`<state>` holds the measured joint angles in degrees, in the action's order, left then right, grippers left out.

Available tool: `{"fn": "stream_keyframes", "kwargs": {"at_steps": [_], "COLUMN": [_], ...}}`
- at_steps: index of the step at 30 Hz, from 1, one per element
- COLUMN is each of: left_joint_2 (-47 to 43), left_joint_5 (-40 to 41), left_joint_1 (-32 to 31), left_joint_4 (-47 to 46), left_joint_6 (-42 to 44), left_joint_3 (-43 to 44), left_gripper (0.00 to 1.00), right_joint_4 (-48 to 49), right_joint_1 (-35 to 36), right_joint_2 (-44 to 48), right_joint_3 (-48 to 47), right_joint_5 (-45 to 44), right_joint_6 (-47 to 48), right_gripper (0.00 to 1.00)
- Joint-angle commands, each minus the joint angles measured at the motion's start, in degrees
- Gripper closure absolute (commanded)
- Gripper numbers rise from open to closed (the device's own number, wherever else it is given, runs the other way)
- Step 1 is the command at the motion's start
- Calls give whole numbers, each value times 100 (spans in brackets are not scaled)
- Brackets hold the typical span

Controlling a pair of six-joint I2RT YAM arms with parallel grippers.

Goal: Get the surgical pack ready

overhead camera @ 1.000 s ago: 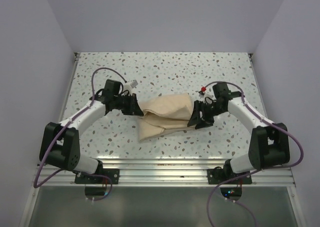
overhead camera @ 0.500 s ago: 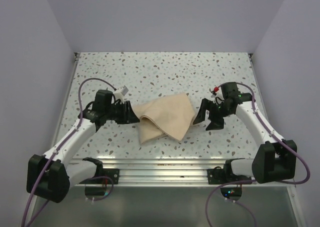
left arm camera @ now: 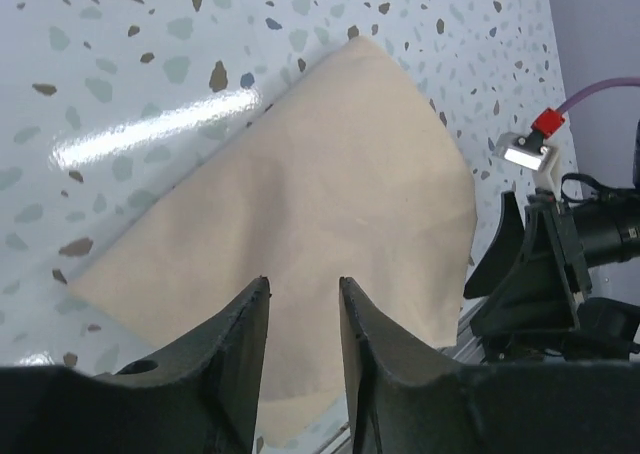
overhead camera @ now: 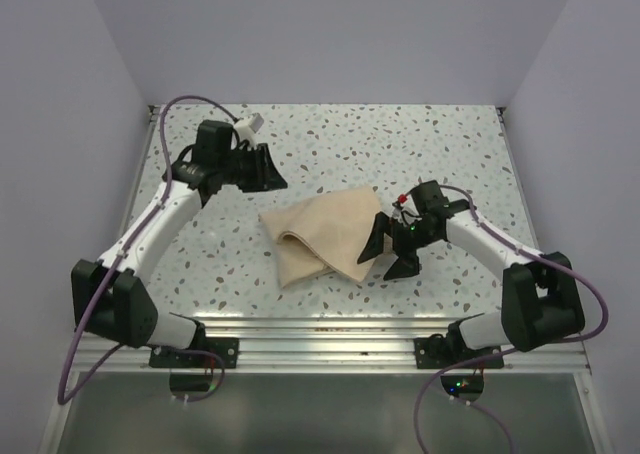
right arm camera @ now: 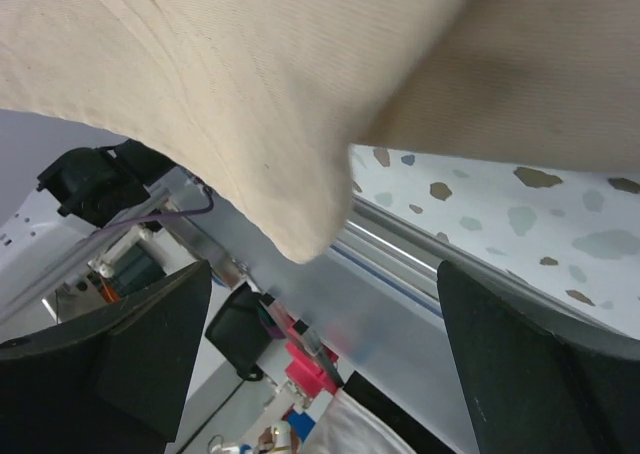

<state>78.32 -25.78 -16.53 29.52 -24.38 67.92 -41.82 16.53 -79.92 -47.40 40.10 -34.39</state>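
Observation:
The surgical pack shows only as a beige cloth, folded over into a rough triangle and lying at the table's middle. Nothing of its contents can be seen. My left gripper hangs above the table behind and to the left of the cloth, clear of it. In the left wrist view its fingers stand apart with nothing between them, and the cloth lies below. My right gripper is at the cloth's right corner, jaws wide. In the right wrist view the cloth hangs over the open right gripper.
The speckled table is bounded by grey walls at the left, right and back. An aluminium rail with the arm bases runs along the near edge. Purple cables loop off both arms.
The left gripper let go of the cloth's left edge, opened, and rose straight backward. The right gripper opened wider, drew back, then returned to the cloth's right corner. The cloth settled flatter.

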Motion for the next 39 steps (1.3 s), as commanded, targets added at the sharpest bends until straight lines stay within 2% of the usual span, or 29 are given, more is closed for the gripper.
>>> {"fn": "stream_keyframes", "kwargs": {"at_steps": [1, 5, 10, 13, 15, 16, 17, 19, 20, 23, 25, 32, 37, 39], "left_joint_2": [1154, 2133, 2398, 2433, 2494, 2512, 2521, 2556, 2574, 2626, 2688, 2864, 2899, 2812], "left_joint_5": [-514, -1139, -1140, -1114, -1105, -1087, -1096, -1096, -1078, -964, -903, -754, -604, -604], "left_joint_1": [-8, -16, -25, -25, -25, -25, -25, -34, -34, -34, -25, -25, -25, -25], "left_joint_4": [159, 177, -42, -60, -104, -113, -122, -122, -148, -130, -139, -139, -122, -96], "left_joint_6": [258, 267, 337, 399, 443, 452, 461, 487, 513, 548, 548, 610, 645, 636], "left_joint_3": [739, 925, 679, 626, 556, 530, 486, 407, 371, 283, 204, 99, 99, 142], "left_gripper": [63, 77, 81, 81, 82, 82, 83, 83, 83, 84, 86, 88, 89, 89], "right_joint_4": [850, 1395, 1466, 1546, 1502, 1493, 1232, 844, 407, -597, -1036, -1486, -1286, -1136], "right_joint_1": [245, 402, 675, 869, 913, 922, 922, 913, 913, 904, 904, 782, 352, 228], "right_joint_2": [-67, -261, -560, -717, -753, -779, -779, -657, -578, -341, -270, 20, -190, -461], "right_joint_3": [2, 55, 55, -6, -42, -33, -76, -138, -190, -366, -393, 203, 608, 749], "right_joint_5": [25, -11, -20, -19, 33, 94, 121, 69, 34, -431, -651, -924, -1091, -1092], "right_joint_6": [-708, -1095, -1227, -1202, -1175, -1123, -1035, -658, -517, 63, 283, 398, 679, 775], "right_gripper": [1, 1, 5, 12, 21, 29, 52, 70, 84, 97, 99, 100, 99, 93]}}
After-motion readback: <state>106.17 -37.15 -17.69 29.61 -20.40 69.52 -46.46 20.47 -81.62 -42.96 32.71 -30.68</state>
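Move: Below the left hand, about 15 cm down, 3 cm to its right and 1 cm back, lies the spot near the wrap's left end where it will come down; the wrap's left corner is some 5 cm to that hand's left and 1 cm farther out, 18 cm down. From the right hand, the wrap's loose front tip is roughly 4 cm left, level fore and aft and 2 cm lower; the bottom layer's near-left corner is about 19 cm left, 1 cm back and 7 cm lower. Reaching about 5 cm left with its fingers wide, the right hand shuts them on the wrap's loose front tip, then draws it some 6 cm right and 4 cm back, sinking towards the table. The left hand swings briefly forward and right, then drops quickly, about 15 cm in all, tipping its fingers down some 25 degrees and narrowing them as it comes onto the wrap's left end, and there keeps easing slowly down and back. ##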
